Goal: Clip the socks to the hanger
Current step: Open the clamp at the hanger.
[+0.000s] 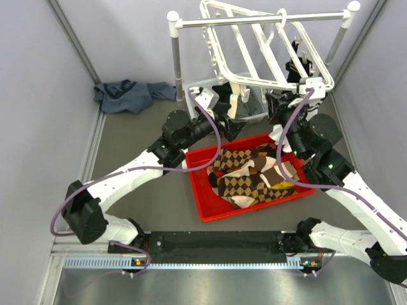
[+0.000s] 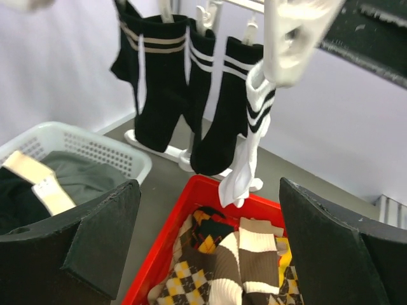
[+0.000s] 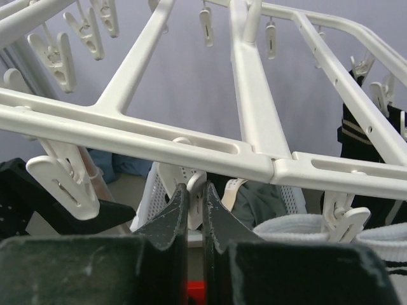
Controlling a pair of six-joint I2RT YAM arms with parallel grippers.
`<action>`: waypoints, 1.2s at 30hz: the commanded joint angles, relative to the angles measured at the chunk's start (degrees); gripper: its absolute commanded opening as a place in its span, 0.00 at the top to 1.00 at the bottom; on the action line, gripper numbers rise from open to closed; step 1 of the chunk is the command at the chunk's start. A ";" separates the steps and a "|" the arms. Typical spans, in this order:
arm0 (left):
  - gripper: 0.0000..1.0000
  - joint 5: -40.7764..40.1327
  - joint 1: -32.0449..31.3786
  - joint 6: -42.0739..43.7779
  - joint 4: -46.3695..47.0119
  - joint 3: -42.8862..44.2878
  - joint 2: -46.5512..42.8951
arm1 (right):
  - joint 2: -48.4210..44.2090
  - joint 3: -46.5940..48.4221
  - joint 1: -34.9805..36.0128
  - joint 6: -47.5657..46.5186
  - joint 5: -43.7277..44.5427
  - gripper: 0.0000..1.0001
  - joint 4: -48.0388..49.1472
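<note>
The socks [image 1: 254, 175], brown, tan and cream argyle with one black and yellow, lie heaped in a red bin [image 1: 206, 203]. The white hanger [image 1: 273, 79] hangs tilted from a rod above. My left gripper [image 2: 210, 248] is open and empty over the bin, with the socks [image 2: 216, 273] showing between its fingers. My right gripper [image 3: 195, 197] is raised under a hanger bar [image 3: 159, 143]. It is shut on a small white clip [image 3: 197, 181] dangling from that bar. In the top view the right gripper [image 1: 286, 98] is below the frame's right corner and the left gripper [image 1: 230, 108] left of it.
Black socks with white stripes [image 2: 159, 95] and a white striped sock [image 2: 245, 165] hang from clips at the far side. A white basket [image 2: 95, 149] of dark clothes stands behind the bin. A rack of white posts [image 1: 175, 51] carries the rod. Blue cloth [image 1: 127, 95] lies at back left.
</note>
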 commanded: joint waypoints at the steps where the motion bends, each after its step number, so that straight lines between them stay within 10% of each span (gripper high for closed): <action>1: 0.06 3.30 -0.53 -2.04 7.20 0.97 3.10 | -1.74 3.35 0.01 -2.03 -1.41 1.00 -2.01; 19: 0.12 6.38 -2.64 -5.12 31.90 7.55 16.99 | -4.20 3.87 -11.06 4.03 -16.71 1.00 -8.00; 36: 0.33 10.51 -3.08 -8.73 31.91 16.79 22.89 | -5.61 3.00 -12.56 5.09 -17.85 1.00 -10.20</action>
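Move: The clamp to open is already pinched in the right fingertips, under the hanger's near rail; it lies some 11 cm right of the left hand, 1 cm ahead and about 7 cm higher. An empty clamp hangs in between, level ahead with the left hand, about 5 cm to its right and 6 cm above. From the right hand, the sock clamp with the white sock is roughly 8 cm to the right, level ahead and 1 cm lower. Bring the left gripper about 9 cm to the right towards the clamp in the right fingers, first dipping 2 cm under the empty clamp, then rising to some 4 cm above its starting height. Swing its fingers clockwise and tip them up, and start closing them partway. Keep the right fingers shut on their clamp and draw it about 3 cm to the right, easing slightly down and back. ##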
